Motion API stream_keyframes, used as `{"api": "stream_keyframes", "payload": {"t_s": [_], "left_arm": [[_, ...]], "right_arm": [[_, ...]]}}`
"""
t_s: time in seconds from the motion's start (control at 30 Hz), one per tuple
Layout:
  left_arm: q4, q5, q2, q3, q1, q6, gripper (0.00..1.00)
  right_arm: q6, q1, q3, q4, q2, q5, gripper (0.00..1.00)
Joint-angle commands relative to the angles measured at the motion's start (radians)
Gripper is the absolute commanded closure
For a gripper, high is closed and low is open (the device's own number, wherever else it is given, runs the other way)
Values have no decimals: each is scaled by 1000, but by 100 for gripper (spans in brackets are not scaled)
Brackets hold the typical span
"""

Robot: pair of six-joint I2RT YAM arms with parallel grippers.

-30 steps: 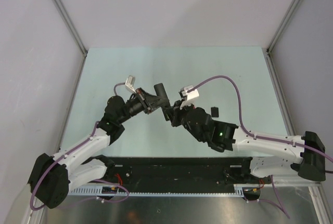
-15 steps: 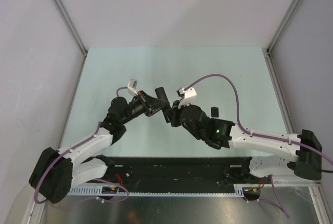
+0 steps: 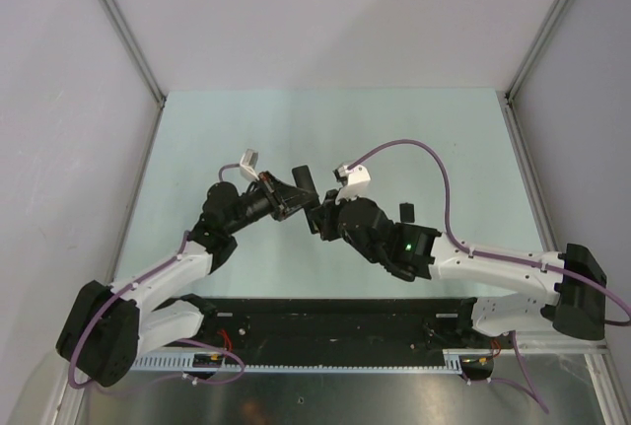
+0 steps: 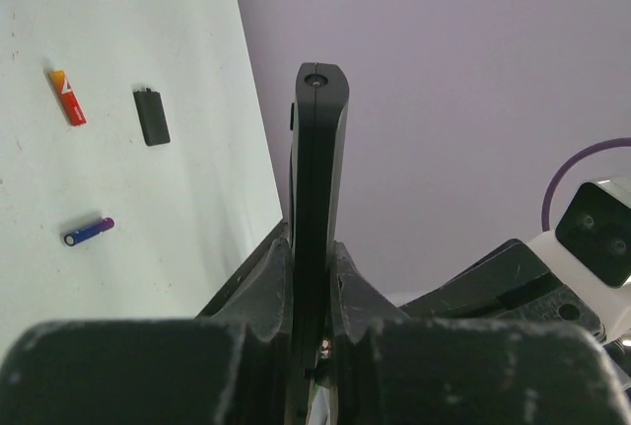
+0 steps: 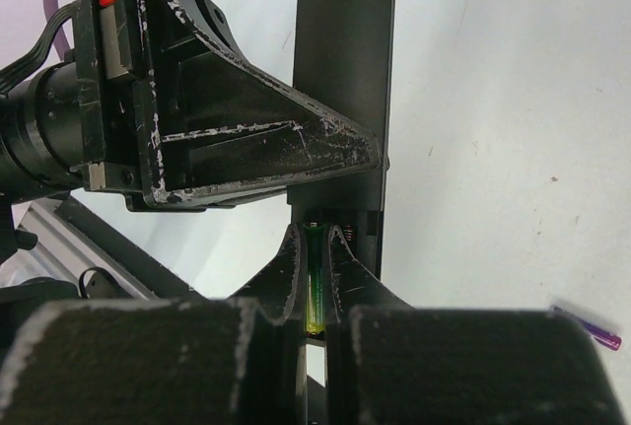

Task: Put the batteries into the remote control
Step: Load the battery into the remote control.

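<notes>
My left gripper is shut on the black remote control and holds it above the table. In the left wrist view the remote stands edge-on between the jaws. My right gripper is shut on the green battery, its tip at the remote's open battery recess, where springs show. From above, the right gripper meets the remote from the right. The red battery and the blue-purple battery lie on the table. The blue-purple one also shows in the right wrist view.
A small black rectangular cover lies on the table near the red battery, and shows from above right of the right wrist. The pale green table is walled at the back and sides. A purple cable arcs over the right arm.
The right gripper has moved only slightly with the green battery. The left gripper with the remote has shifted only slightly.
</notes>
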Motion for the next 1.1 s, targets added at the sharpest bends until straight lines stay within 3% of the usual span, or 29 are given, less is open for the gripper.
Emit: {"api": "stream_keyframes", "payload": {"t_s": [0.0,0.47,0.57,0.77,1.07], "left_arm": [[296,0,-41,90,5,-78,100],[305,23,-50,94,5,-68,100],[304,25,-53,84,7,-65,100],[305,26,-60,70,5,-61,100],[305,21,-44,48,5,-64,100]], "right_arm": [[69,35,-31,-167,76,-277,100],[109,-2,-24,-185,129,-360,100],[121,-24,-20,-185,131,-376,87],[135,-41,-16,-199,131,-383,77],[144,-42,10,-228,103,-344,72]]}}
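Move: My right hand's fingers are shut on the green battery, already at the remote's battery bay, whose middle is about 1 cm to their left and 1 cm below. The left gripper's tips, clamped on the remote, are some 4 cm ahead and 3 cm left, level. The purple battery lies about 11 cm right, neither ahead nor back, some 20 cm down. From my left hand the bay is roughly 5 cm back, 2 cm right and 1 cm lower. I ease the green battery down and left with my right hand, about 2 cm in all, towards the bay, tipping the fingers some 10 degrees further downwards. Once most of the way down I part them modestly and let go, leaving the tips on either side of the battery. My left hand keeps its grip on the remote and sinks about 1 cm with it. ##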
